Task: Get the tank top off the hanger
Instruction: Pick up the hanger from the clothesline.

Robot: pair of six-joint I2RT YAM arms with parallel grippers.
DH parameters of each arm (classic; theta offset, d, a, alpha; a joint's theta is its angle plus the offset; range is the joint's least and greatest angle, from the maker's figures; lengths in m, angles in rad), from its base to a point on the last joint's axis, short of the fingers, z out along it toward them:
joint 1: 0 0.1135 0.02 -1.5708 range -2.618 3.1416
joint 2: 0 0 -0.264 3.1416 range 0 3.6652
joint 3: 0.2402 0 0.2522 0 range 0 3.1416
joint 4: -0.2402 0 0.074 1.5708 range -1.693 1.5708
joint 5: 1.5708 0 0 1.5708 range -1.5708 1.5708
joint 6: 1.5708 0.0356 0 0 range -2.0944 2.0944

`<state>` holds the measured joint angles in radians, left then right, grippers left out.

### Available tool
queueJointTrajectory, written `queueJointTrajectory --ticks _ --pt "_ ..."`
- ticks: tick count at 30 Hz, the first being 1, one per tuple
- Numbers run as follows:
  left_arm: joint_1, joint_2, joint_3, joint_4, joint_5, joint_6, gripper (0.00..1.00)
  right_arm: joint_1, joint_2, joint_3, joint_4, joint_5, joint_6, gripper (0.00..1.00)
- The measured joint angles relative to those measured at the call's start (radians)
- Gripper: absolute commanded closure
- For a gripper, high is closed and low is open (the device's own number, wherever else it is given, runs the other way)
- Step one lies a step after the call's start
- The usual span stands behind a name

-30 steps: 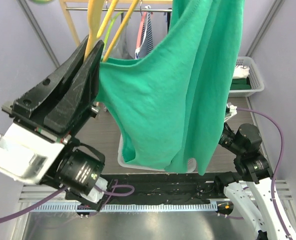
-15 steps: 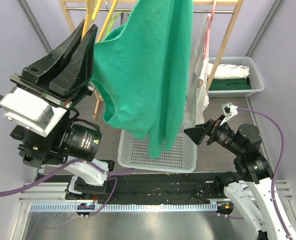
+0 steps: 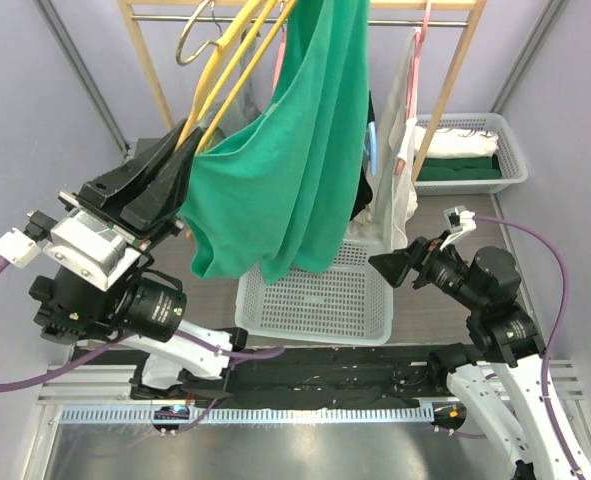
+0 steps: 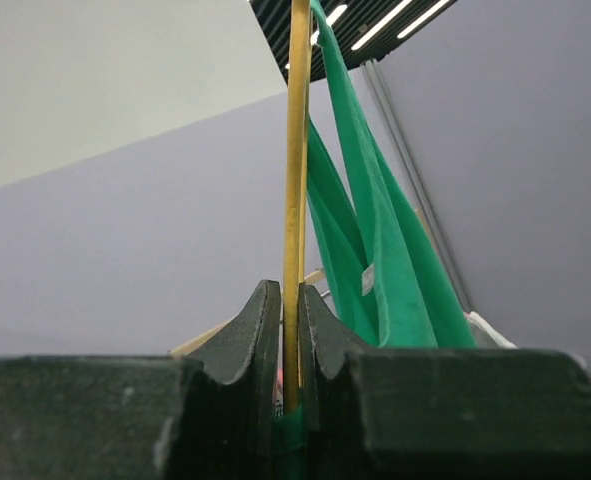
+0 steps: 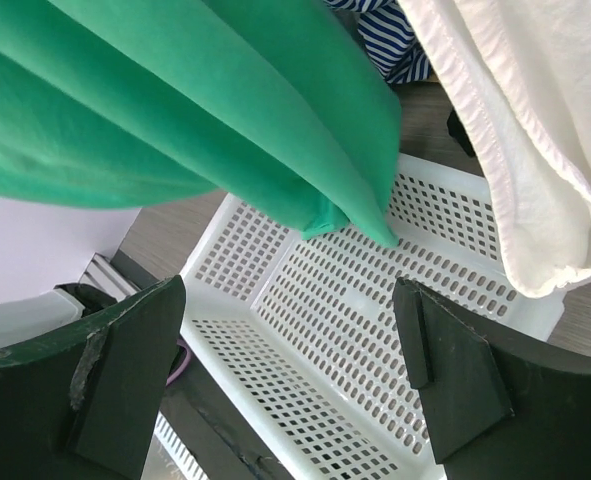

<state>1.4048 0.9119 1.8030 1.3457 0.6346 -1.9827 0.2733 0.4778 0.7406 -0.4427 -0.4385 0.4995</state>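
Note:
The green tank top hangs from a yellow hanger held up in front of the wooden rack, and its hem dangles over the white basket. My left gripper is shut on the hanger's shoulder arm, beside the top's left edge. The left wrist view shows the yellow hanger pinched in my left gripper, with the tank top just to its right. My right gripper stands open, low and to the right of the top. In its own view my right gripper is below the tank top and holds nothing.
A white perforated basket sits on the floor below the garment, and it fills the lower middle of the right wrist view. The wooden rack carries other clothes, among them a white garment. A second basket of folded clothes stands far right.
My left gripper has dropped lower and away from the camera with the hanger. The tank top has swung with it and now hangs over the basket. The right gripper is unchanged since half a second ago.

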Motion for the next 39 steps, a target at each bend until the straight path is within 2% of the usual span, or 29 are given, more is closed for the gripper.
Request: queueJointTrajectory --ticks 6,9,11,13,18,20,22,26,28,31,34,35,38,39 --pt "-0.084 -0.071 -0.135 0.031 0.125 -0.004 0.92 0.0 0.012 0.0 0.0 0.016 0.0 0.07" --pt "-0.079 -0.137 -0.204 0.024 0.156 -0.005 1.0 0.0 0.026 0.0 0.0 0.026 0.001 0.08" --pt "-0.037 -0.176 -0.209 0.025 0.163 -0.008 1.0 0.0 0.038 0.0 0.001 0.029 0.003 0.09" --pt "0.055 -0.203 -0.166 0.031 0.153 -0.008 1.0 0.0 0.05 0.002 0.0 0.031 0.004 0.09" --pt "0.328 -0.144 0.089 0.091 0.074 -0.008 0.98 0.0 0.041 0.003 -0.009 0.045 0.003 0.04" --pt "0.378 -0.085 0.179 0.107 0.027 -0.008 0.98 0.0 0.027 0.003 -0.005 0.049 0.008 0.01" --pt "0.39 -0.044 0.201 0.112 -0.003 -0.008 0.97 0.0 0.011 -0.005 0.035 0.047 0.039 0.0" --pt "0.384 0.005 0.169 0.102 -0.052 -0.008 0.98 0.006 -0.023 -0.09 0.288 0.067 0.158 0.0" --pt "0.384 0.01 0.148 0.088 -0.06 -0.008 0.98 0.037 0.018 -0.097 0.399 0.123 0.185 0.0" --pt "0.386 0.011 0.147 0.05 -0.057 -0.008 0.98 0.211 0.155 -0.035 0.517 0.301 0.147 0.0" --pt "0.39 0.003 0.156 0.032 -0.056 -0.008 0.98 0.578 0.337 0.077 0.611 0.603 -0.038 0.0" --pt "0.391 -0.003 0.156 0.027 -0.053 -0.008 0.98 0.769 0.449 0.127 0.69 0.753 -0.161 0.0" --pt "0.395 -0.025 0.144 0.024 -0.04 -0.008 0.98 1.048 0.69 0.243 0.843 0.938 -0.357 0.0" --pt "0.395 -0.03 0.14 0.026 -0.037 -0.008 0.99 1.09 0.753 0.256 0.871 0.988 -0.403 0.0"
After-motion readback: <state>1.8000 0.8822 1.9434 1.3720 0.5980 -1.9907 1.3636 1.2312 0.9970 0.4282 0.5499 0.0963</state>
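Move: The green tank top hangs from the yellow hanger already held in the left gripper. Its middle is some 12 cm to the right of that hand, about 7 cm ahead and 12 cm below. From the open right gripper it lies roughly 18 cm to the left, about level forward and 25 cm above. The grey basket's middle is about 12 cm left, 6 cm ahead and 25 cm below the right hand; the beige top is some 20 cm straight ahead, 5 cm higher. Keep the left gripper shut on the hanger: dip it about 6 cm, swing it forward and right while turning counter-clockwise, then ease back left and up to settle some 7 cm farther forward. Hold the right arm nearly still until that swing is done, then sweep it about 20 cm left and 10 cm up towards the tank top's lower part, tilting its fingers up, open. ##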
